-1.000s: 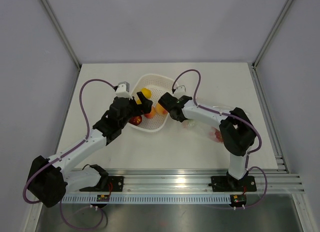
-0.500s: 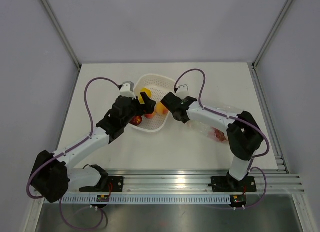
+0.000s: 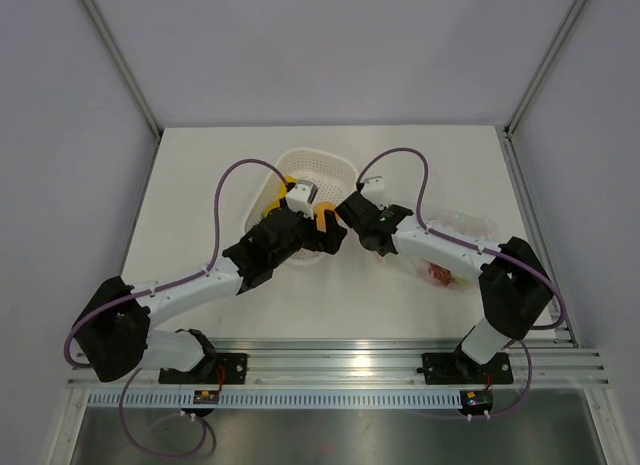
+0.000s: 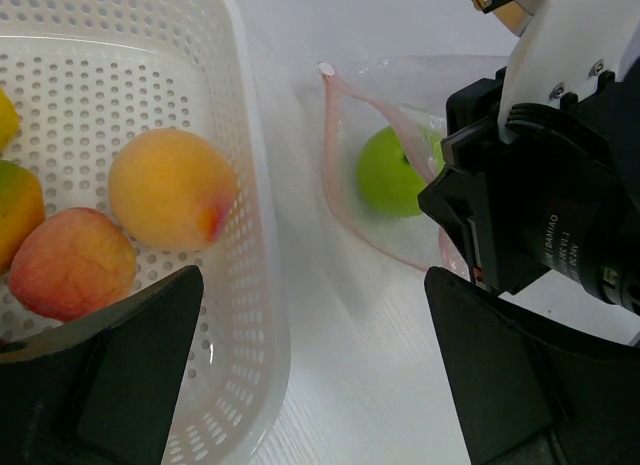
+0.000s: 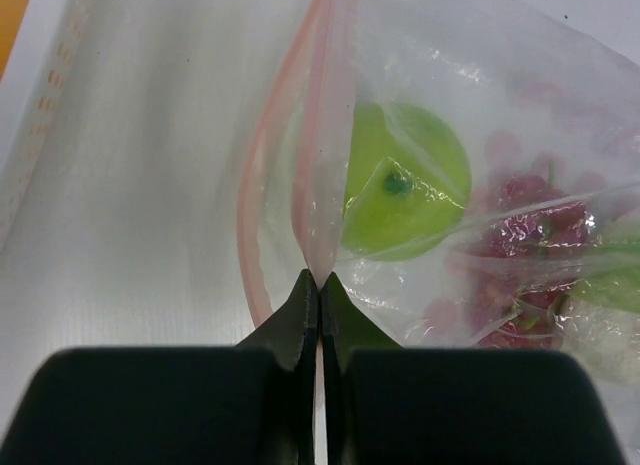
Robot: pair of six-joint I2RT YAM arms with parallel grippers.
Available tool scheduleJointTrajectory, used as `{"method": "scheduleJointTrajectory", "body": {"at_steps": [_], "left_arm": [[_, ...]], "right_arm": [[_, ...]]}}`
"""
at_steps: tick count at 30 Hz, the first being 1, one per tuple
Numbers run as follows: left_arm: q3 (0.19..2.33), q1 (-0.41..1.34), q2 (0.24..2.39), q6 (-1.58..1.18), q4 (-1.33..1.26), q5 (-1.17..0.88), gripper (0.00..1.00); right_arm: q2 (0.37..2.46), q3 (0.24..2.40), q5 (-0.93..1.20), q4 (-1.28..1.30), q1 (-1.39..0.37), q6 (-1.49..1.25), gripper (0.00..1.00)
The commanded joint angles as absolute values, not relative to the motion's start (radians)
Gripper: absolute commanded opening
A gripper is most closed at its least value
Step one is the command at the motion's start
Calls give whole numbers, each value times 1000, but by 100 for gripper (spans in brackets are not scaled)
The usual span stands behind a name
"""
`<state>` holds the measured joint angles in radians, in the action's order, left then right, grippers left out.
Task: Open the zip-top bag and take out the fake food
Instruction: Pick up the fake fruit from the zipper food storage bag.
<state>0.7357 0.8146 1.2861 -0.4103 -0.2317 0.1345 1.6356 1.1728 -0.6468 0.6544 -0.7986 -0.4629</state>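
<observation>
The zip-top bag [image 5: 480, 95] lies on the table right of the basket, its pinkish zip strip [image 5: 262, 155] parted into a loop. My right gripper [image 5: 319, 280] is shut on one lip of that strip. Inside the bag, fake food shows through the plastic: a green apple [image 5: 405, 180] and a dark red piece [image 5: 530, 210]. My left gripper [image 4: 312, 285] hangs open and holds nothing, above the table between the basket's right wall and the bag's mouth [image 4: 335, 175]. From above, the bag [image 3: 455, 247] stretches under the right arm, and my left gripper [image 3: 325, 228] nearly meets the right gripper [image 3: 358, 217].
The white perforated basket [image 4: 245, 185] holds several fake fruits, among them an orange one [image 4: 170, 190] and a reddish one [image 4: 70, 265]. The right gripper's black body [image 4: 540, 195] crowds the left gripper's right side. Grey walls enclose the table.
My right gripper has closed onto the bag's zip lip. The left arm has swung right, from over the basket to the gap beside the bag's mouth.
</observation>
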Motion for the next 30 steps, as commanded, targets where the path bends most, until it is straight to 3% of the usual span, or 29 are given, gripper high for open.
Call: {"method": "scheduleJointTrajectory", "body": {"at_steps": [1,20,26,30], "left_arm": [[790,831,1324,-370,-296,137,96],[848,948,1499,-331,-376,123,95],[873,982,1589,-295,-445,89,95],[908,983,1666,-304,-456,64,94]], "right_arm": [[1580,1149,-603,603,-805,-448,0],[1269,882,-494,543,-805,-472,1],[1206,859,-512,549,-805,-486,32],[1164,848,-538,555,-805,-498,41]]}}
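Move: The green apple, still inside the bag, lies about 6 cm ahead of the open left hand, 16 cm to its right and 13 cm lower. From that hand the peach in the basket is some 6 cm ahead, 3 cm left and 12 cm down. The right hand still pinches the bag's pink mouth edge: the apple is roughly 4 cm ahead of it, 4 cm right and 6 cm below, the grapes about 3 cm back, 11 cm right and 7 cm below. The right hand, still pinching the pink mouth edge, draws it back about 6 cm and slightly to the right, its left side rolling up some 15 degrees, then opens its fingers to a bit under half and ends the pinch, rising a little. Meanwhile the left hand, fingers wide open throughout, leaves the basket side and travels about 9 cm right while sinking 6 cm, with a little backward drift and a slight clockwise turn, to come down just outside the bag's mouth beside the right fingers. ##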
